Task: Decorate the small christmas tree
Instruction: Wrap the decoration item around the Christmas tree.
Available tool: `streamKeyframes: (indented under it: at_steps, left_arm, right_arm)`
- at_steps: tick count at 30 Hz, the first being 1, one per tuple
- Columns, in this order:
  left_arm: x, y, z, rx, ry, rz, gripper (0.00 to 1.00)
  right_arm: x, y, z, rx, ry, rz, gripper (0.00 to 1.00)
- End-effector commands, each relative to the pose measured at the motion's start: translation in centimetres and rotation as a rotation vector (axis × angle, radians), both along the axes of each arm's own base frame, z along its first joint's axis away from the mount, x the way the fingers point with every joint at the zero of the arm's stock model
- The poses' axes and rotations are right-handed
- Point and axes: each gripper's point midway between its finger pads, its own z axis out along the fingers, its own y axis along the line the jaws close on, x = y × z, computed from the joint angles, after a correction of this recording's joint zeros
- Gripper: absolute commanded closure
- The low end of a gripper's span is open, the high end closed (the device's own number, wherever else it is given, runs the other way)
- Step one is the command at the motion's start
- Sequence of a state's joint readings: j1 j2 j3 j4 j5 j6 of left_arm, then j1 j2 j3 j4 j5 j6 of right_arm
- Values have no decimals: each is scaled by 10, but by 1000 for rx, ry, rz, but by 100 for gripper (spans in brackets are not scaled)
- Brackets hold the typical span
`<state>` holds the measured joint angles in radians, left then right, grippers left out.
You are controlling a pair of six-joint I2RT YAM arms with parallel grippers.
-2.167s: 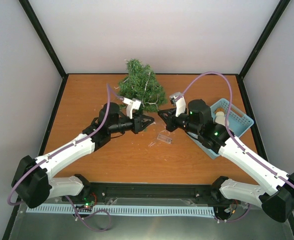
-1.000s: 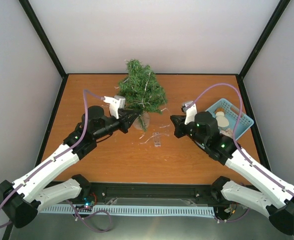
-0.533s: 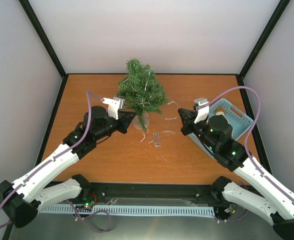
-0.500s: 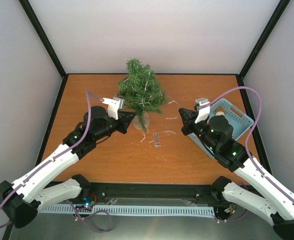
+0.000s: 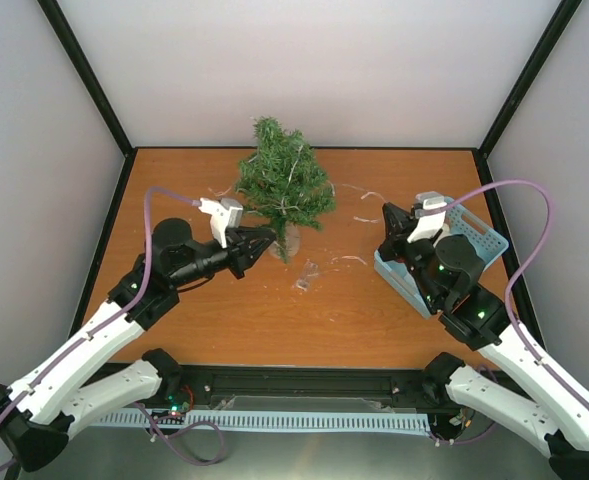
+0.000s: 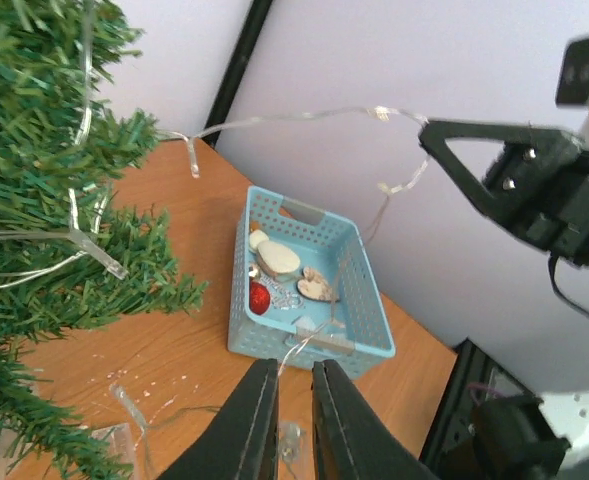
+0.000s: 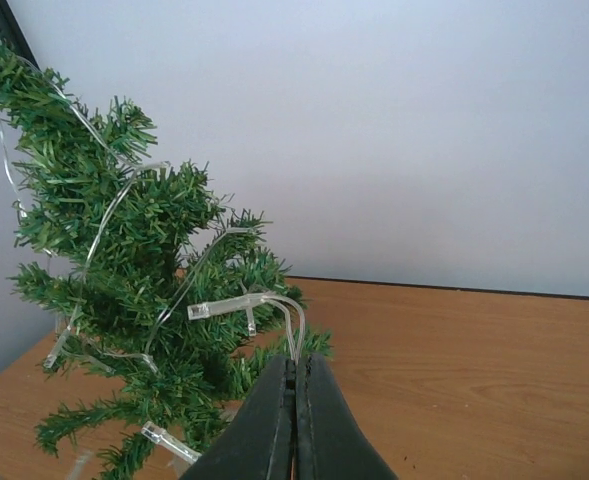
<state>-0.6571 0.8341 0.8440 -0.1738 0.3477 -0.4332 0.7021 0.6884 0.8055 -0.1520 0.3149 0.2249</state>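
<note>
The small christmas tree [image 5: 282, 185] stands at the back middle of the table, with a clear light string [image 5: 366, 196] looped through its branches. My left gripper [image 5: 266, 238] sits high at the tree's near side. In the left wrist view its jaws [image 6: 294, 372] are closed to a narrow slit, and the thin wire [image 6: 304, 117] runs into it. My right gripper [image 5: 389, 215] hovers to the right of the tree, over the basket's left end. It is shut on the wire [image 7: 244, 300], with the tree [image 7: 134, 260] just beyond the fingertips [image 7: 296, 362].
A light blue basket [image 5: 482, 238] sits at the right, partly under my right arm; it holds a red ball [image 6: 259, 298], a wooden heart [image 6: 314, 288] and a pale disc [image 6: 276, 258]. A small clear piece [image 5: 307, 272] lies on the table in front of the tree.
My right gripper has moved right and back toward the basket, drawing the light string out from the tree. My left arm has moved up and slightly left. The clear piece has shifted a little.
</note>
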Motion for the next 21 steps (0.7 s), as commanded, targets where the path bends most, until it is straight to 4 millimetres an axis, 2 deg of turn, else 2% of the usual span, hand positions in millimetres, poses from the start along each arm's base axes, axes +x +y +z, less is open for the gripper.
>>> streamKeyframes:
  at_steps: [1,2,6,13,18,21]
  left_arm:
    - [-9,-8,-13,23,3,-84,81]
    - [-7,-7,-22,44,11,-75,71]
    - [-9,-8,-48,85,-8,-93,63]
    - [2,-12,-119,149,54,-74,63]
    - [9,-22,-158,183,48,-76,63]
    - [20,-27,-182,227,137,-37,61]
  right_arm:
    - [4,-2,12,15,-31,-26,97]
    - [4,1,10,14,-24,-15,97]
    - [7,12,3,17,5,28,97]
    - [7,22,2,43,20,74,97]
    - [7,23,5,46,17,74,97]
    - [7,24,4,47,22,79,97]
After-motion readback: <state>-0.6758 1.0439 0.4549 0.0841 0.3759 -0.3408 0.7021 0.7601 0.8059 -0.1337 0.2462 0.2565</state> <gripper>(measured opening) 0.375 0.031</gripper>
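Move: The clear case at the tail of the light string lies on the table about 9 cm ahead of my left hand, 5 cm to its right and 32 cm below. The tree stands some 17 cm straight ahead of that hand, its middle about 10 cm lower. From my right hand, the tree is roughly 13 cm ahead and 19 cm left, while the blue basket lies 10 cm ahead, 19 cm right and 31 cm below. I open my left fingers part way, letting go of the string's loose tail, and drop that hand about 19 cm almost straight down beside the near side of the tree towards the clear case and slack string, tipping the fingers some 15 degrees further down. My right hand stays shut on the string and eases about 2 cm left and a little down, towards the tree. ##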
